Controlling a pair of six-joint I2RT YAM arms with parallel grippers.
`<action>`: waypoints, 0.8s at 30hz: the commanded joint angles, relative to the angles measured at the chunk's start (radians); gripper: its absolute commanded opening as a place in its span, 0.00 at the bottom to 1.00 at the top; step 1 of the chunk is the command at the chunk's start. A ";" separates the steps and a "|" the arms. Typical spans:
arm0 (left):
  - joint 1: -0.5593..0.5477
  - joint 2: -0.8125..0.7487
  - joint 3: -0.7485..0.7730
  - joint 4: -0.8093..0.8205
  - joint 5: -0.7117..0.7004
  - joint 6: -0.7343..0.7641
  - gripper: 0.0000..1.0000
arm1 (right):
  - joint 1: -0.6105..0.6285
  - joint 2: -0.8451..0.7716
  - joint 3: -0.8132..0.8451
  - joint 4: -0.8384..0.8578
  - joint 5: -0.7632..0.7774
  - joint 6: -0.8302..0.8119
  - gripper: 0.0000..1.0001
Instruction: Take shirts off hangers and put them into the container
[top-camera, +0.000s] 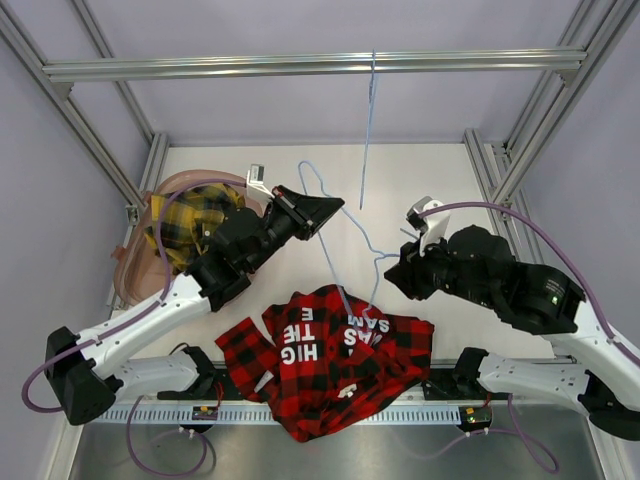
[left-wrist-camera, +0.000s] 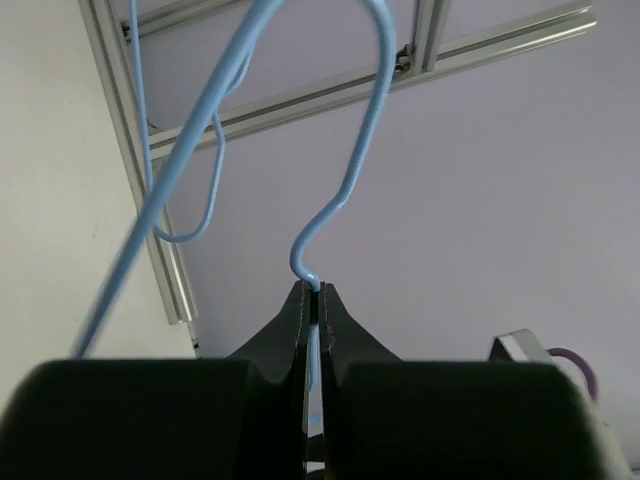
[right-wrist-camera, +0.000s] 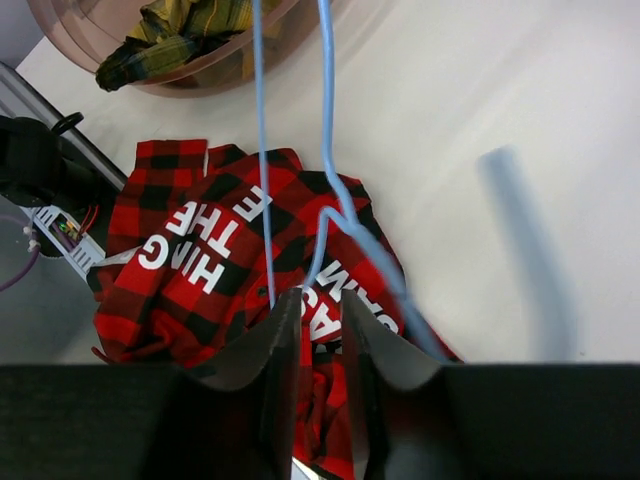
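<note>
The red-and-black shirt (top-camera: 330, 365) with white letters lies crumpled at the table's near edge, also under my right wrist (right-wrist-camera: 200, 270). A light-blue hanger (top-camera: 332, 262) is held in the air above it. My left gripper (top-camera: 338, 206) is shut on that hanger's wire partway along one shoulder (left-wrist-camera: 350, 180), the wire pinched between its fingertips (left-wrist-camera: 316, 300). My right gripper (top-camera: 393, 265) hovers over the shirt with its jaws a little apart (right-wrist-camera: 320, 305); the hanger wires (right-wrist-camera: 262, 150) run close by its fingers. The yellow-and-black shirt (top-camera: 195, 222) lies in the container (top-camera: 130, 270). A second hanger (top-camera: 367, 130) hangs from the rail.
A silver frame rail (top-camera: 310, 65) crosses the back, with uprights at both sides. The container's rim (right-wrist-camera: 200, 75) shows at the top of the right wrist view. White tabletop (top-camera: 430, 180) lies between the arms and the rail.
</note>
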 joint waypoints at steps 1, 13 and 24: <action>0.027 -0.018 0.020 0.020 0.024 0.035 0.00 | 0.012 -0.043 0.069 0.015 -0.034 -0.041 0.36; 0.146 -0.100 -0.057 0.039 0.073 -0.047 0.00 | 0.012 -0.354 -0.150 0.111 -0.076 -0.074 0.74; 0.148 -0.107 -0.034 0.126 0.091 -0.185 0.00 | 0.010 -0.244 -0.236 0.309 -0.071 -0.044 0.76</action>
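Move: The blue hanger is pinched by its shoulder in the left fingers, its hook end at the barely opened right fingers, about 3 cm ahead of and 3 cm above the right hand, dead in line sideways. The rod crosses about 21 cm straight ahead of the left hand and 14 cm up. An empty hanger hangs there, its middle some 19 cm ahead and 5 cm right, nearly level. The red shirt lies 20 cm behind the left hand, 3 cm left and about 35 cm below. The blue hanger comes away from the right hand as those fingers spread wide; that hand lifts, pulls back and right about 5 cm each way, then sinks and comes partly back in, still open. The left fingers keep their pinch on the shoulder wire and draw the hanger about 5 cm left and a little forward, dipping slightly before rising. ##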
